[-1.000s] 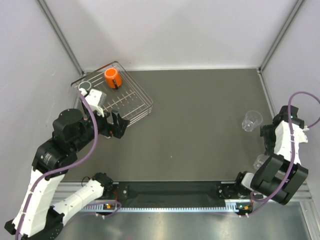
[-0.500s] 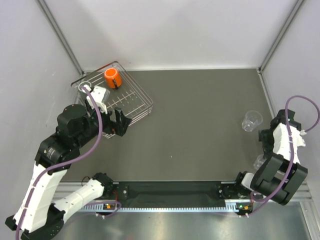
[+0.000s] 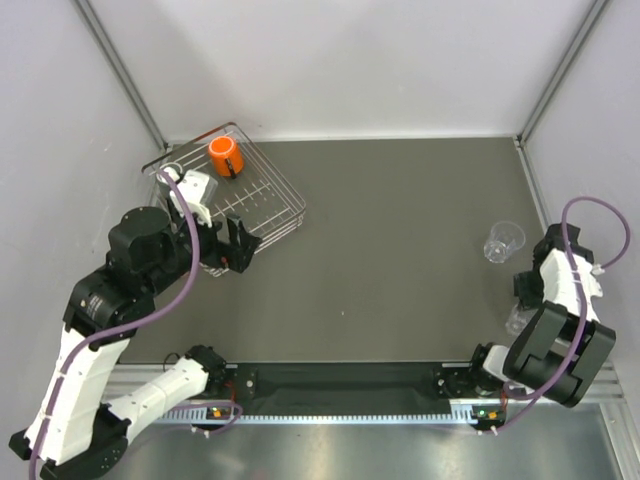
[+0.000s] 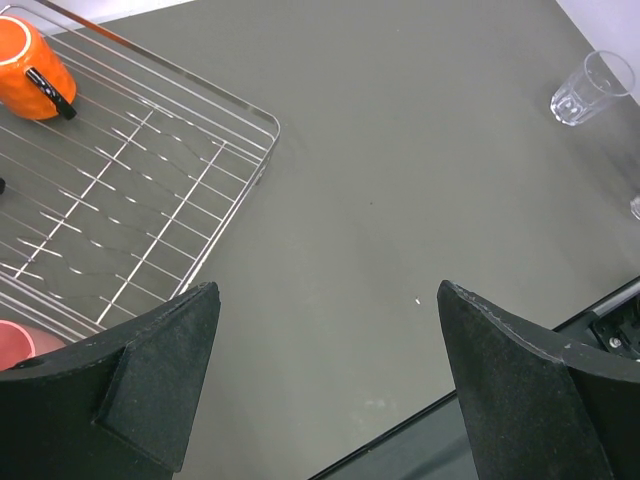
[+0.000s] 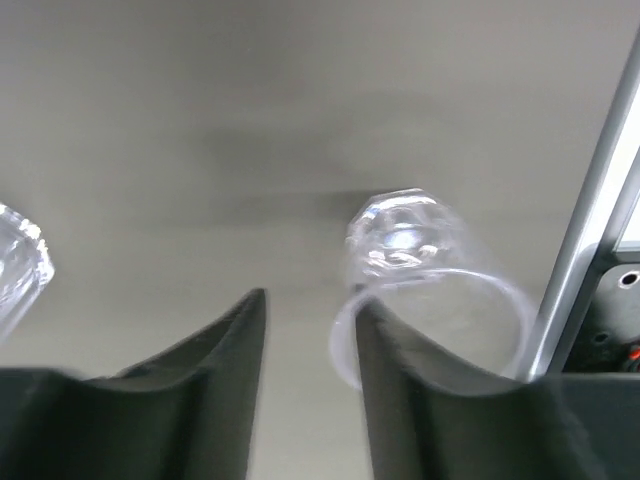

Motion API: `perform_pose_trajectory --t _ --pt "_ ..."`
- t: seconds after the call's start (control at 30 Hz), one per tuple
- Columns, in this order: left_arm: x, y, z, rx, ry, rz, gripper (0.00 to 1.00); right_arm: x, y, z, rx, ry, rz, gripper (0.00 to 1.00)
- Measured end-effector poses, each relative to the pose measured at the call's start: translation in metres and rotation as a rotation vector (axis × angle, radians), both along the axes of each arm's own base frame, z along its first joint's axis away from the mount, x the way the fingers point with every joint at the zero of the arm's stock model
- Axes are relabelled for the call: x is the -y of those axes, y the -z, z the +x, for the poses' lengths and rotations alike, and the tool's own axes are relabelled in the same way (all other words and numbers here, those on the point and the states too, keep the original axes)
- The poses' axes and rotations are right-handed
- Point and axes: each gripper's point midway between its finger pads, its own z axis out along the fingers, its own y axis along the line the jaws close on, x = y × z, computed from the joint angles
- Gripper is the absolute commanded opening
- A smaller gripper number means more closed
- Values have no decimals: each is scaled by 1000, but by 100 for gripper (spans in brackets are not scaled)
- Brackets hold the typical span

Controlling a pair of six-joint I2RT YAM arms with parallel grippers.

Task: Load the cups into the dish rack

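The wire dish rack point(image 3: 262, 205) stands at the far left with the orange mug point(image 3: 225, 155) lying in it and a pale cup rim point(image 3: 170, 172) at its left corner. My left gripper point(image 4: 325, 290) hangs open over bare table just in front of the rack point(image 4: 200, 180); the mug point(image 4: 30, 55) is well beyond it. One clear tumbler point(image 3: 505, 241) stands at the right. A second tumbler point(image 5: 410, 240) stands upright under my right arm. My right gripper point(image 5: 312, 300) straddles its rim, right finger inside, left finger outside and still clear of the glass.
A metal rail point(image 5: 590, 200) runs along the table's near edge close to the second tumbler. The enclosure's right wall point(image 3: 600, 150) is just beyond the right arm. The other tumbler point(image 5: 15, 265) shows at the left edge of the right wrist view.
The right gripper's jaws have narrowed from wide open to about half, around the second tumbler's rim. The right wrist has shifted slightly. The left arm has barely moved.
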Motion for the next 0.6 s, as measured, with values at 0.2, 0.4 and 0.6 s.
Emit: perform_pose_trajectory --t 0.2,0.4,0.6 --pt "5 -1 -1 -6 23 -7 95 -9 -15 10 86 -34 -18 1" --pt "11 -2 -5 -27 52 -33 95 -48 -42 19 188 -172 -2 0" --pt "23 -14 -4 -55 62 -104 94 -101 -100 46 401 -384 45 0"
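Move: The nearer clear cup stands upright between my half-closed right fingers: they straddle its forward wall near the rim, so its middle sits about 3 cm back from that hand and 4 cm lower. The other clear cup stands some 15 cm ahead of my right hand and 4 cm to its left, just as low. From my left hand, the nearer cup lies roughly 70 cm to the right, 6 cm back and 35 cm below. I shut my right fingers on the near cup's wall, one finger inside the rim and one outside, and start lifting. Then I speed up, carrying the cup about 10 cm left, 10 cm up and somewhat forward, swinging the fingertips outward and turning counter-clockwise, some 30 degrees in all. My open left hand eases 2 to 3 cm right and up towards it. ##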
